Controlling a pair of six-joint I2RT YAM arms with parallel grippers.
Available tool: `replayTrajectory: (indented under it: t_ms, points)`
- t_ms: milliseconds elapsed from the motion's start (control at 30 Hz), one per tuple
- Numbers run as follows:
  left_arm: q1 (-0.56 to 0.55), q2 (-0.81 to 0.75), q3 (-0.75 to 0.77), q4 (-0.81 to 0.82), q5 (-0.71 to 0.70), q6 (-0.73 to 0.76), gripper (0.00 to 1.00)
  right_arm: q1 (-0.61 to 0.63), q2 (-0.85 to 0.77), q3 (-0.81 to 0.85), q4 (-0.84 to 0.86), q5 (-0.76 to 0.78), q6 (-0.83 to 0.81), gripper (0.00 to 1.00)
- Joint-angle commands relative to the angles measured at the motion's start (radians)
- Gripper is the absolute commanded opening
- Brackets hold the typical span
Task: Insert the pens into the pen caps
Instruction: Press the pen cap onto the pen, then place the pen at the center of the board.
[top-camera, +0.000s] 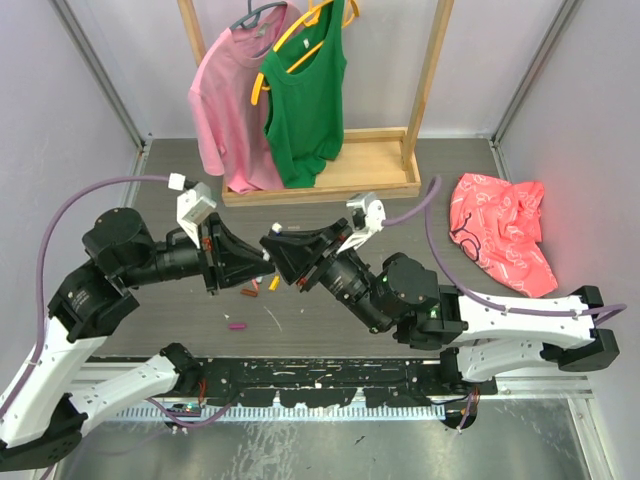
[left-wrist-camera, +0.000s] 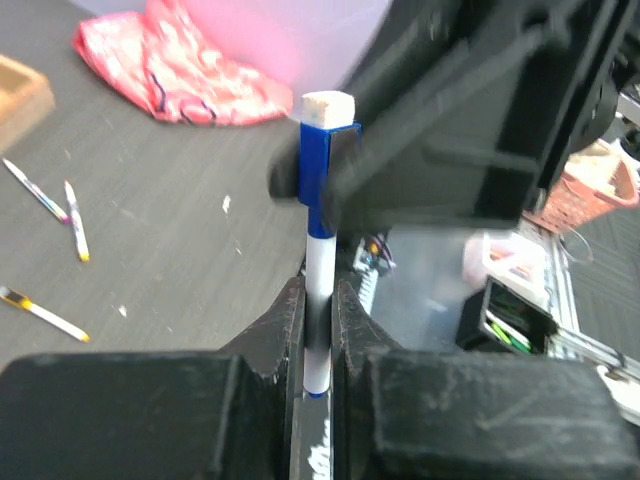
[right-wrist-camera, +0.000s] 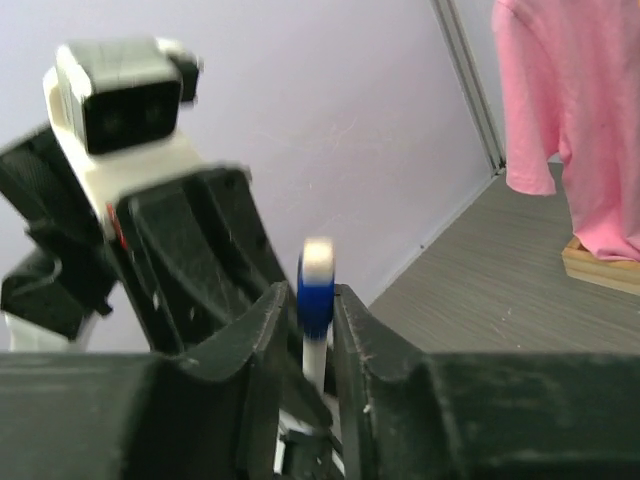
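Note:
My left gripper (left-wrist-camera: 320, 300) is shut on a white pen (left-wrist-camera: 320, 265) and holds it upright above the table. A blue pen cap (left-wrist-camera: 318, 165) with a pale end sits on the pen's top. My right gripper (right-wrist-camera: 316, 300) stands around this cap (right-wrist-camera: 316, 290), its jaws only narrowly open, with a thin gap on one side. In the top view the two grippers meet tip to tip, left (top-camera: 258, 268) and right (top-camera: 277, 252). Loose pens (left-wrist-camera: 76, 220) (left-wrist-camera: 45, 315) lie on the table, along with a magenta cap (top-camera: 237, 325).
A wooden rack (top-camera: 330, 180) with a pink shirt and a green top stands at the back. A red cloth (top-camera: 505, 230) lies at the right. A small tray of parts (left-wrist-camera: 515, 320) sits beyond the table's near edge.

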Motion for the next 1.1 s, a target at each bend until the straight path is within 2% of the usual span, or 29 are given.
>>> replayTrajectory:
  t_ms: [0, 133, 367, 633, 833, 1067]
  points:
    - [0.029, 0.021, 0.032, 0.293, -0.111, 0.039, 0.00, 0.046, 0.011, 0.031, -0.217, -0.192, -0.093, 0.35]
    - [0.030, 0.002, -0.010, 0.243, -0.107, 0.076, 0.00, 0.046, -0.062, 0.033, -0.208, -0.158, -0.151, 0.42]
    - [0.030, -0.084, -0.114, 0.252, -0.053, 0.100, 0.00, 0.045, -0.227, -0.102, -0.167, -0.078, -0.184, 0.46]
    - [0.030, -0.155, -0.192, 0.318, 0.112, 0.074, 0.00, 0.045, -0.341, -0.284, -0.271, 0.056, -0.093, 0.53]
    - [0.029, -0.184, -0.242, 0.290, 0.065, 0.061, 0.00, 0.045, -0.358, -0.361, -0.400, 0.179, 0.041, 0.66]
    - [0.030, -0.221, -0.308, 0.273, -0.013, 0.027, 0.00, 0.032, -0.323, -0.386, -0.514, 0.210, 0.126, 0.77]
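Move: The blue cap is already on the pen and sits right at my right fingertips, still between them. From my left hand, which grips the pen's lower part, the cap is about 6 cm above, 3 cm ahead and 1 cm to the right. Far beneath, roughly 45 cm below my right hand, the loose yellow cap is some 9 cm ahead and 6 cm left, and the yellow-capped pen about 16 cm ahead and 8 cm right. I open my right fingers wide to let go of the blue cap, easing back a couple of centimetres, then swing the hand about 9 cm right and some 17 cm down, away from the pen, its fingers tipping downward. My left hand keeps its grip on the pen, nudging forward and up, then back and down by a few centimetres as it tilts the pen's leaning top back about 10 degrees. ##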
